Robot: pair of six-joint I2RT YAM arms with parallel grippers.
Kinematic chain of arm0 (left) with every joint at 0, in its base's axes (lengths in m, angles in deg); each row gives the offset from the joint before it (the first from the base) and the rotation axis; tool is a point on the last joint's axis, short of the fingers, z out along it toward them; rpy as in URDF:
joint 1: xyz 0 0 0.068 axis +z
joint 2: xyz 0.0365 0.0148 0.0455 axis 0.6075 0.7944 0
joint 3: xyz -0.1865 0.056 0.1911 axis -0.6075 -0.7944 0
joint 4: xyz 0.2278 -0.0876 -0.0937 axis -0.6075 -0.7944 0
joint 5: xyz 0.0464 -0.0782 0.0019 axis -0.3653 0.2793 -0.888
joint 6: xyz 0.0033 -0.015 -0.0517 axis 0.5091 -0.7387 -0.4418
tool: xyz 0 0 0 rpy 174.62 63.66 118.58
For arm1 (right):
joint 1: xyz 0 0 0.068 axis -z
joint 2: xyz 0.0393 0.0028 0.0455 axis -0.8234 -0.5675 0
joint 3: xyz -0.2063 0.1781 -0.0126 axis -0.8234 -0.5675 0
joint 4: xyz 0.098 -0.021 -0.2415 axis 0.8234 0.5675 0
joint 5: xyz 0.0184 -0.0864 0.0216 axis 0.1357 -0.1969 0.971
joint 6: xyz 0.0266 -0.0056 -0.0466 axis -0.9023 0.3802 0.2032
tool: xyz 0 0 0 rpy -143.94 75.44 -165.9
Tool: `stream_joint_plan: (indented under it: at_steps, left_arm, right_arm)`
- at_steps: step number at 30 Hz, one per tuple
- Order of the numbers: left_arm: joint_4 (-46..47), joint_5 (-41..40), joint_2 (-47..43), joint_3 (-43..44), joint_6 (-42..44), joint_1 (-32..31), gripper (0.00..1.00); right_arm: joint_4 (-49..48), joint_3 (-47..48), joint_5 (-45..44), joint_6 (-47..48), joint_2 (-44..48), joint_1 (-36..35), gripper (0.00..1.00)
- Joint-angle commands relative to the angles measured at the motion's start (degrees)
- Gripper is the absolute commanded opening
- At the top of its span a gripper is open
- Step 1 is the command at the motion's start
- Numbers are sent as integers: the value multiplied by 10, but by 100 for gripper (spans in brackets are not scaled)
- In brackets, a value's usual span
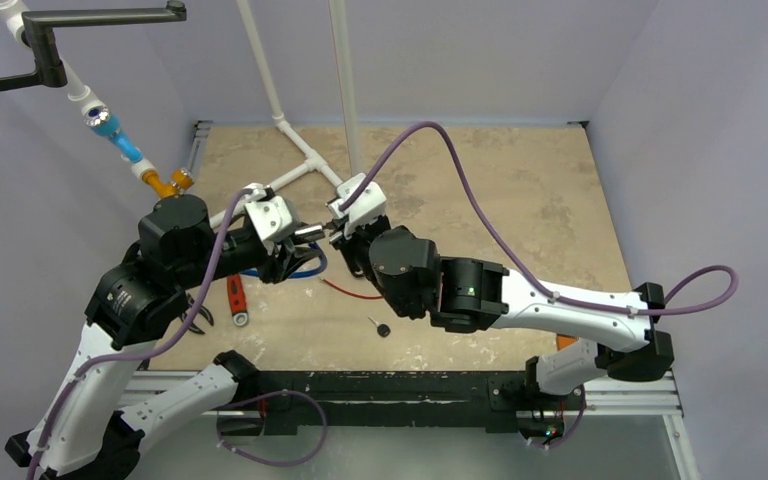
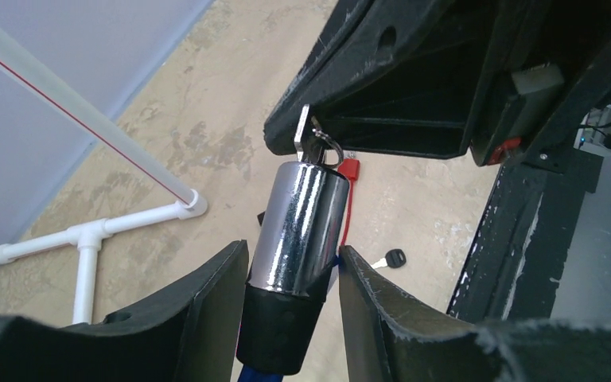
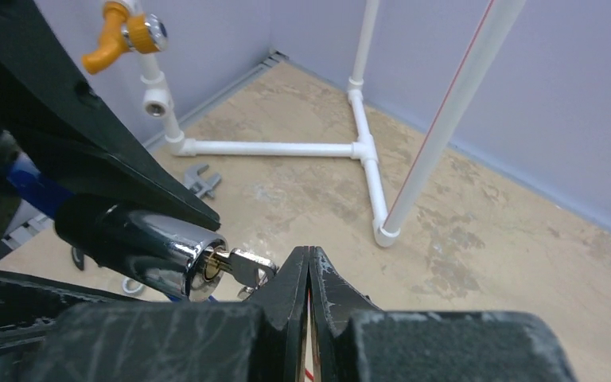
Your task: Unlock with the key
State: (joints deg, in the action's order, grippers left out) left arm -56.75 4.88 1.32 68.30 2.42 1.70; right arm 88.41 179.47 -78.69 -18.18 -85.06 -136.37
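Observation:
A chrome lock cylinder with a black collar and a blue cable stands between the fingers of my left gripper, which is shut on it. A silver key with a ring sits in the keyhole at the cylinder's free end. In the right wrist view the key sticks out of the lock, just left of my right gripper. That gripper is shut with nothing between its fingers; its tip lies beside the key head. From above, both grippers meet at the lock.
A second key with a black head lies on the table near the front. A red-handled wrench and a red wire lie nearby. A white PVC pipe frame stands behind, with an orange valve at the left.

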Motion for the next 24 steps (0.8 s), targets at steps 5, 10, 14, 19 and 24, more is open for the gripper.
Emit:
stream_joint_plan:
  at_steps: [5, 10, 14, 19, 24]
  left_arm:
    - [53, 73, 12, 10, 24, -6, 0]
    - [60, 38, 2, 4, 31, -6, 0]
    - [51, 54, 2, 7, 39, -6, 0]
    - [29, 101, 6, 19, 53, -6, 0]
    - [15, 123, 7, 26, 64, -6, 0]
  right_arm:
    - [-40, -7, 149, -8, 27, -33, 0]
    - [29, -58, 119, -38, 96, -32, 2]
    - [72, -87, 91, -48, 154, -13, 14]
    - [55, -104, 209, -63, 220, 41, 27]
    - [-17, -135, 395, -91, 261, 107, 41]
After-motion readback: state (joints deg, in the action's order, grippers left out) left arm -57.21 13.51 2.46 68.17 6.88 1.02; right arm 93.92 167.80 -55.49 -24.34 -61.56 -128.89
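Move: The key, standing in the chrome lock barrel that the left hand grips, lies beside the right hand's shut fingertips: about 2 cm left, 1 cm back, at their height. From the left hand it is roughly 2 cm ahead and 5 cm right, level. On the table some 38 cm below the right hand, the padlock is about 8 cm ahead and 3 cm right, the red cable lock 3 cm ahead and 16 cm right, the black-headed key 8 cm back and 5 cm right. The key is left in its barrel as the right hand's closed fingertips come free: that hand draws back about 4 cm with a small rise, then swings some 8 cm right, dipping before rising again, its fingers opening to about a third and turning some 15 degrees counter-clockwise. The left hand keeps its grip on the barrel, easing about 2 cm back and 2 cm right while turning 10 degrees clockwise. ##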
